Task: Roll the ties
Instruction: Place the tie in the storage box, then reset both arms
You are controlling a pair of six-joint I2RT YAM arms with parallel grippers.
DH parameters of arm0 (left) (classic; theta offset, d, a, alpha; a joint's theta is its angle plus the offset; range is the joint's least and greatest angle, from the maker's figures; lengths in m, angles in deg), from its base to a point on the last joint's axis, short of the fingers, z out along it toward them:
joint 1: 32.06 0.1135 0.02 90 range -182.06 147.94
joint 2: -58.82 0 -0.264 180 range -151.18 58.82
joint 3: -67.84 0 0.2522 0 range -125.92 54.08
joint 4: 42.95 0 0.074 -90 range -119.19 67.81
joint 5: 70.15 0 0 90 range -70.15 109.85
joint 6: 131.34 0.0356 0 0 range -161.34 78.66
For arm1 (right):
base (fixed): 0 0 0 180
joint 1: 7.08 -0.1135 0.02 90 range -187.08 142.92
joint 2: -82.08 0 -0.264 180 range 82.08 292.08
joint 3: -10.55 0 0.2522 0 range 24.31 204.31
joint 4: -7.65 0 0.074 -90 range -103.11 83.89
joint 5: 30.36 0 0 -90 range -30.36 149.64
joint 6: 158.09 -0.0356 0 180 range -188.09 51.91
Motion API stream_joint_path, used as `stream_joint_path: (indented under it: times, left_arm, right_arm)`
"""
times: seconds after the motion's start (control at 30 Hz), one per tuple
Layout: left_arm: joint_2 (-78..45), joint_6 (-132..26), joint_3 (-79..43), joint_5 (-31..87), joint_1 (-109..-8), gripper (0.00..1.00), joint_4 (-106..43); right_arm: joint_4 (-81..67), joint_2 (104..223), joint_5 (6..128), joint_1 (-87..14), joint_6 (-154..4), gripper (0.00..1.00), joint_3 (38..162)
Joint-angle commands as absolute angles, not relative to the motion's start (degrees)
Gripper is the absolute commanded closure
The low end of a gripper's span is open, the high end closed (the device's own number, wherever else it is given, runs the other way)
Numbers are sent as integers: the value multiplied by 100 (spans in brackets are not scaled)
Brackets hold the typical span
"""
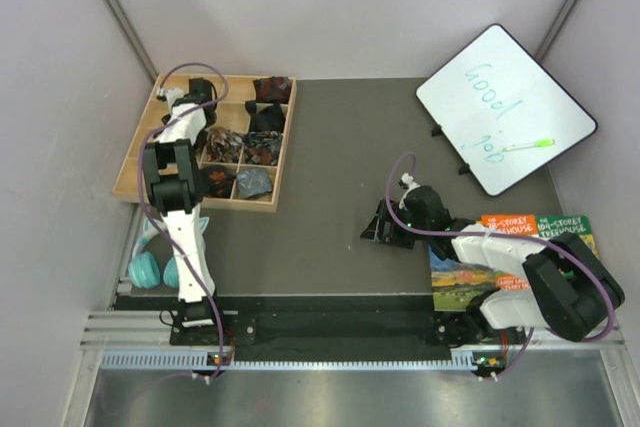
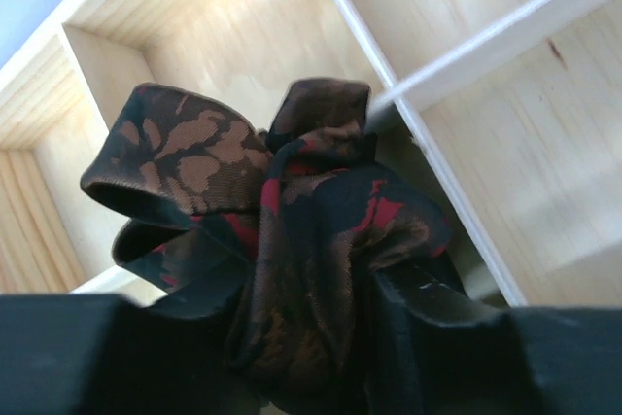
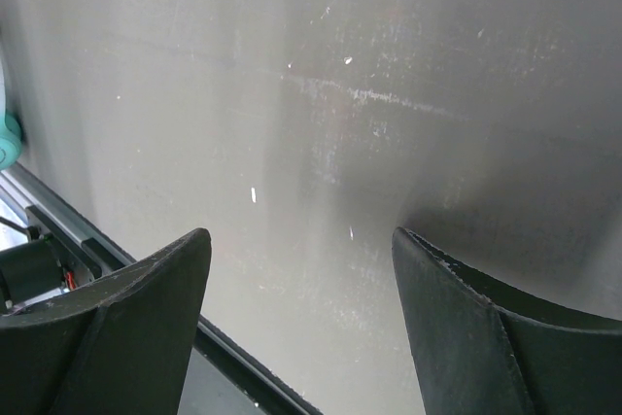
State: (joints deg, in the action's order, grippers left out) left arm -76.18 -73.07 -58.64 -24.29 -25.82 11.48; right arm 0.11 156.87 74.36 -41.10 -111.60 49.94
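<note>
My left gripper (image 1: 198,93) hangs over the far left compartments of the wooden tray (image 1: 133,163). In the left wrist view its jaws (image 2: 311,313) are shut on a bunched tie (image 2: 321,196), dark brown-black with rust and red print, held over a bare wooden compartment (image 2: 243,36). Several other rolled ties fill the tray, among them a dark red one (image 1: 272,89), a black one (image 1: 265,119) and a grey-blue one (image 1: 255,183). My right gripper (image 1: 378,225) stands open low over the grey mat (image 3: 321,94), its fingers (image 3: 146,289) holding nothing.
Teal headphones (image 1: 155,263) lie on the mat just near of the tray, beside the left arm. A whiteboard (image 1: 505,109) with a green marker (image 1: 527,145) leans at the back right. Picture books (image 1: 535,229) lie under the right arm.
</note>
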Motion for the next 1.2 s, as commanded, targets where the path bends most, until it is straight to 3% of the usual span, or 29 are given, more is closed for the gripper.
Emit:
stream_joint_path:
  times: [0.0,0.13,0.43,0.73,0.93,1.17]
  left_arm:
    - [-7425,-7658,-5640,-2155,-2696,48,1537]
    - [-7355,-7930,-5552,-2207,-2714,27,1757]
    - [-6836,-7799,-6078,-1795,-2705,3,1976]
    - [-6458,-7860,-6448,-942,-2652,1,2416]
    - [-6063,-7887,-6079,-863,-2574,1,2434]
    - [-6300,-7773,-6097,313,-2301,1,2399]
  right_arm:
    - [-260,15846,7370,-4154,-11019,24,5050]
    - [-242,15855,7414,-4154,-10975,24,5050]
    - [-260,16013,7537,-4154,-10896,24,5156]
    - [-295,16083,7581,-4154,-10870,24,5199]
    - [-304,16101,7590,-4154,-10870,24,5200]
    - [-339,16189,7616,-4154,-10861,24,5261]
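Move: My left hand still holds the rolled tie in its box compartment, whose middle is about 2 cm to my left, 1 cm ahead and 3 cm below. The floral tie sits in the next compartment, roughly 7 cm right and level front to back. The leaf-patterned tie is some 9 cm back and 5 cm right. For my right hand, the target compartment lies about 25 cm ahead and 46 cm left, roughly level. I spread my left fingers from barely parted to fully wide and let go of the tie in its compartment, dipping half a centimetre and easing about 1 cm back and right. Then I lift about 8 cm off the tie and swing some 4 cm farther right, towards the floral tie's side, tipping the fingertips about 20 degrees more steeply down. ##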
